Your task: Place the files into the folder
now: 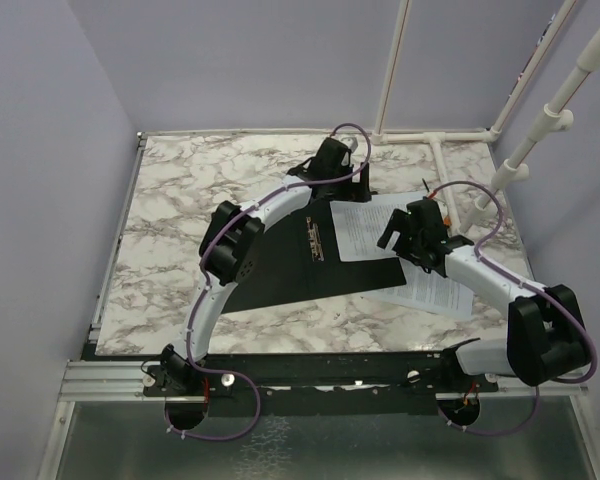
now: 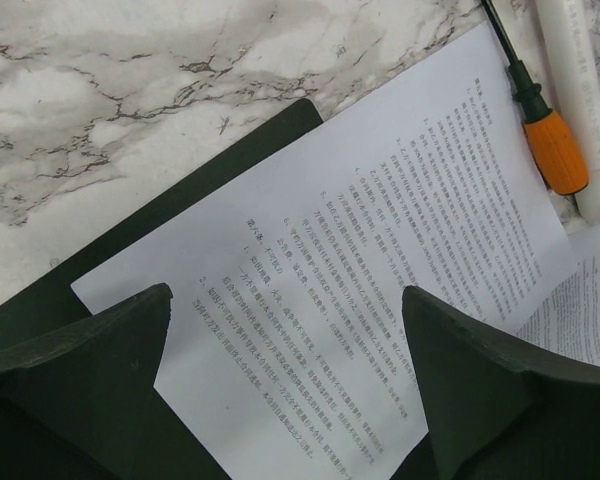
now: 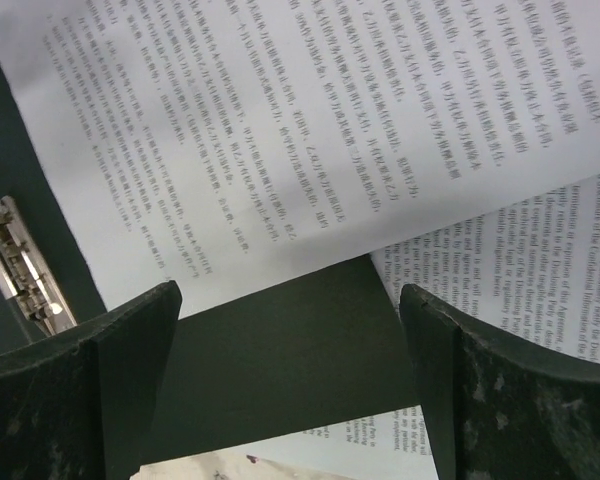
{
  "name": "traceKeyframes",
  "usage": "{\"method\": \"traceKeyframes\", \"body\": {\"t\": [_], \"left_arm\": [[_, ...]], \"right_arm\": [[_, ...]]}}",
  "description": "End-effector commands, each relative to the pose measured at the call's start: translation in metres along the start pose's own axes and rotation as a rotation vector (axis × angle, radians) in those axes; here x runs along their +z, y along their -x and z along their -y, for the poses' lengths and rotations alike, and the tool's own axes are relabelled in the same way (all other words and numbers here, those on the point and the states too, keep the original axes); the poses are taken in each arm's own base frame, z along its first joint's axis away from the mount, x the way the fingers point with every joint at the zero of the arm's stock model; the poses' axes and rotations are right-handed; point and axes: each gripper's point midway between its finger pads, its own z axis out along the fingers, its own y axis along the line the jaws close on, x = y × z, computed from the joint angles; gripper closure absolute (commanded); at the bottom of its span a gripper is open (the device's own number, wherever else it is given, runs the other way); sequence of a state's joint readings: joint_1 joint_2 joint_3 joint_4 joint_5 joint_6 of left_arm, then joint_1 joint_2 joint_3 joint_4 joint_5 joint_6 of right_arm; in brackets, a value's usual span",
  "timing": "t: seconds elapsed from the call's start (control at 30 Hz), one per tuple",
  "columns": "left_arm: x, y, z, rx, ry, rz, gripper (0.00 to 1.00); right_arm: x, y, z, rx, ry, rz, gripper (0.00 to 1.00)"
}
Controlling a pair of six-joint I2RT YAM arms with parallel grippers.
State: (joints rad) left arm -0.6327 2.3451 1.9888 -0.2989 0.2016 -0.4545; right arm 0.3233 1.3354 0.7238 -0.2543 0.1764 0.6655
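The folder [image 1: 290,270] lies open on the marble table, black inner faces up, its metal clip [image 3: 25,270] along the spine. One printed sheet [image 1: 365,228] rests on the folder's right half. A second sheet [image 1: 438,293] lies to the right, with the folder's corner [image 3: 280,350] over part of it. My left gripper [image 1: 342,170] hovers open above the far end of the first sheet [image 2: 360,280], holding nothing. My right gripper [image 1: 410,235] hangs open over the folder's corner, between the first sheet [image 3: 310,130] and the second sheet [image 3: 540,260], and holds nothing either.
A screwdriver [image 2: 555,150] with an orange handle lies just beyond the first sheet at the far right, next to a white pipe frame [image 2: 590,100]. Purple walls close in the table on the left and at the back.
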Motion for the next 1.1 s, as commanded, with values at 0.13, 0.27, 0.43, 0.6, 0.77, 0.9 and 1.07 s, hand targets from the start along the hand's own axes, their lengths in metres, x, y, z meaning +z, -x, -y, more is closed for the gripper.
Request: {"method": "traceKeyframes", "body": {"t": [0.13, 0.27, 0.43, 0.6, 0.77, 0.9, 1.07], "left_arm": [[0.017, -0.036, -0.007, 0.023, -0.028, -0.09, 0.01], [0.017, -0.048, -0.014, 0.018, -0.01, -0.117, 0.01], [0.014, -0.056, -0.021, 0.004, 0.022, -0.132, 0.01], [0.013, -0.066, -0.025, -0.019, 0.037, -0.158, 0.01], [0.006, -0.074, -0.026, -0.031, 0.05, -0.175, 0.01], [-0.003, -0.079, -0.026, -0.035, 0.063, -0.183, 0.01], [-0.011, -0.09, -0.03, -0.04, 0.086, -0.202, 0.01]], "right_arm": [[0.012, -0.016, -0.028, 0.07, 0.148, -0.082, 0.05], [0.017, -0.029, -0.035, 0.099, 0.185, -0.141, 0.05], [0.023, -0.043, -0.037, 0.137, 0.203, -0.182, 0.05], [0.031, -0.053, -0.035, 0.173, 0.198, -0.21, 0.05], [0.038, -0.059, -0.034, 0.222, 0.193, -0.212, 0.05], [0.042, -0.06, -0.031, 0.254, 0.181, -0.202, 0.05], [0.044, -0.061, -0.027, 0.283, 0.162, -0.193, 0.05]]}}
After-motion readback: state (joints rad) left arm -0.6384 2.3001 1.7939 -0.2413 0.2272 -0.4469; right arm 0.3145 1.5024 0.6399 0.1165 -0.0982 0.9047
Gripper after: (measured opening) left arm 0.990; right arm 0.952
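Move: Below both open hands lies the top file, its clip-side end over the folder's right cover. Its middle is about 5 cm back, 10 cm right and 6 cm below the left hand; from the right hand it is 12 cm ahead, 5 cm right and 4 cm down. The folder clip lies 17 cm left and 7 cm ahead of the right hand, the lower file 10 cm right and 4 cm back. The screwdriver is 23 cm right and 5 cm ahead of the left hand. Sinking about 4 cm onto the top file's clip-side end, the left hand pauses, then draws level some 2 cm back and slightly left across it. The right hand shifts about 6 cm left towards the file's near-left corner, dropping over 2 cm before edging forward, and rolls its left side up some 20 degrees. Both grippers stay open, their tips coming to touch the sheet. ##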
